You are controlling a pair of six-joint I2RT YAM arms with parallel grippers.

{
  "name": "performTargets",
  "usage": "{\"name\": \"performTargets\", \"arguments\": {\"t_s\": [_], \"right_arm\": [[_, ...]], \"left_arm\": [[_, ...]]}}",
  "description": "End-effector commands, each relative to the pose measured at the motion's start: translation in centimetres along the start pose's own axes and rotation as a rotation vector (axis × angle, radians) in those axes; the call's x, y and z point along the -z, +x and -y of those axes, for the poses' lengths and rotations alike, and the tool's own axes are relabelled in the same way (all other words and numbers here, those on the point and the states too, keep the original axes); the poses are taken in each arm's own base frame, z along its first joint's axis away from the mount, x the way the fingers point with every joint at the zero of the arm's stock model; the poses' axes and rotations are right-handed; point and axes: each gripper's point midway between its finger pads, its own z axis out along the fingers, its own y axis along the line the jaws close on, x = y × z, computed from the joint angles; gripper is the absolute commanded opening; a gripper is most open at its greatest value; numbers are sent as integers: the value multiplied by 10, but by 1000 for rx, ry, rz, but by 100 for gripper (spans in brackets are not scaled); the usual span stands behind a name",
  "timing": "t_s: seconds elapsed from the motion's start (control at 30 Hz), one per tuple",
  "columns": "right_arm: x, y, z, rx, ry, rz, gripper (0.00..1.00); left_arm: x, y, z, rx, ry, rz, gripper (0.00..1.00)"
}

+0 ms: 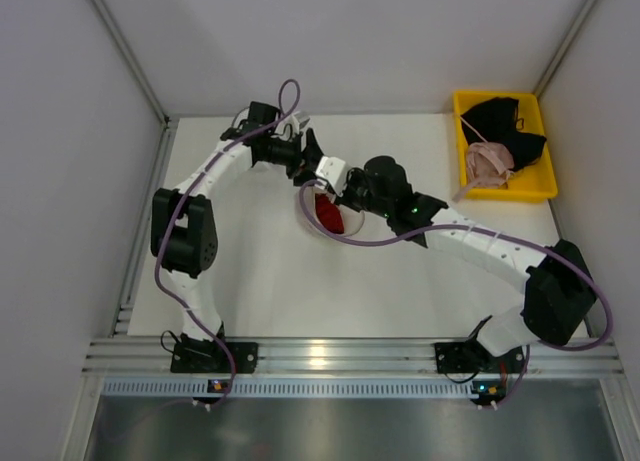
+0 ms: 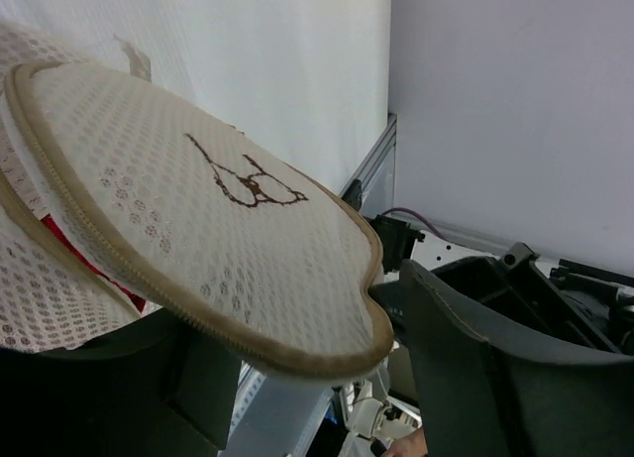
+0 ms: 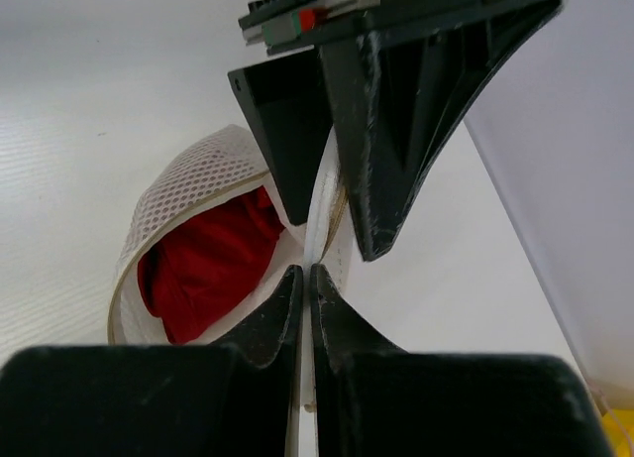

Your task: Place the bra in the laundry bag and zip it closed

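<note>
The laundry bag (image 1: 304,203) lies mid-table, a white mesh pouch with a tan rim, its mouth gaping. The red bra (image 1: 329,217) is bunched inside it. In the right wrist view the bra (image 3: 203,269) shows through the open mouth of the bag (image 3: 188,174). My right gripper (image 3: 305,279) is shut on a thin white strip at the bag's edge. My left gripper (image 1: 311,149) is open around the same edge just beyond; its fingers (image 3: 287,130) flank the rim. In the left wrist view the bag's face (image 2: 198,219), with its dark mark, lies between the fingers of my left gripper (image 2: 297,323).
A yellow bin (image 1: 545,186) stands at the back right, holding a black garment (image 1: 505,121) and a pale pink bra (image 1: 488,161). White walls close in the table on the left, back and right. A metal rail (image 1: 330,356) runs along the front edge.
</note>
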Motion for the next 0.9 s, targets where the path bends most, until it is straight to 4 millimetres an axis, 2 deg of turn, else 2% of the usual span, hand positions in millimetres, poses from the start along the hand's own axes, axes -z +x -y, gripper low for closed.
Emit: {"name": "performTargets", "arguments": {"t_s": [0.0,0.03,0.17,0.2,0.23,0.27,0.3,0.33,0.37,0.4,0.43,0.47,0.53,0.57,0.6,0.63,0.67,0.7,0.73,0.87], "right_arm": [[11,-45,9,20,38,128,0],[11,-46,9,16,36,125,0],[13,-47,3,-9,-1,125,0],[14,-51,-2,-21,-45,142,0],[15,-62,4,-71,-50,166,4],[17,-49,11,-122,-63,116,14],[18,-52,13,-164,-97,125,21],[20,-44,35,-264,-81,93,27],[22,-40,47,-319,-79,88,43],[24,-39,51,-375,-115,91,50],[28,-29,78,-477,-83,81,57],[31,-18,83,-538,-96,52,70],[35,-1,100,-690,-141,41,80],[37,7,102,-745,-174,30,84],[41,9,91,-826,-275,24,85],[38,30,98,-941,-290,-9,85],[37,38,97,-1005,-317,-29,85],[35,48,84,-1109,-411,-56,84],[36,57,86,-1164,-429,-62,84],[33,71,72,-1238,-498,-69,89]], "left_arm": [[-17,8,-2,-41,19,-39,60],[-16,7,-1,-53,20,-36,53],[-16,8,-2,-72,38,-51,37],[-15,11,-1,-86,59,-64,33],[-15,12,-1,-94,66,-70,29],[-15,15,-3,-95,70,-77,21],[-12,17,-4,-104,83,-84,18],[-10,18,-4,-110,92,-87,14],[-10,22,-9,-108,99,-98,11],[-8,24,-11,-109,110,-104,8],[-5,28,-9,-127,138,-116,6],[-2,32,-13,-123,149,-124,4],[1,38,-12,-172,188,-138,0],[4,39,-12,-188,201,-137,0],[6,42,-11,-231,232,-145,0],[7,46,-9,-239,259,-158,0],[7,47,-10,-249,267,-162,0],[8,48,-12,-269,271,-162,0],[8,47,-15,-277,268,-161,0],[6,52,-25,-307,267,-168,0]]}}
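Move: My right hand already pinches the rim of the laundry bag's raised lid right at its fingertips; the bra lies in the open bag about 6 cm back, 1 cm left and 12 cm below it. My left fingers stand open around the same rim, which is about 1 cm back, right and below. From that hand the bra is roughly 7 cm back, 3 cm right and 12 cm down, and the round mesh bag is 12 cm ahead, 14 cm left and 14 cm below. My left hand eases slightly right and down, shuts on the lid rim and keeps that pinch, then draws the rim back and down about 4 cm over the bra, turning some 15 degrees clockwise. Once it grips, my right fingers open wide and let go; that hand swings right and forward around 11 cm, first rising, then sinking while tipping steeply down. ##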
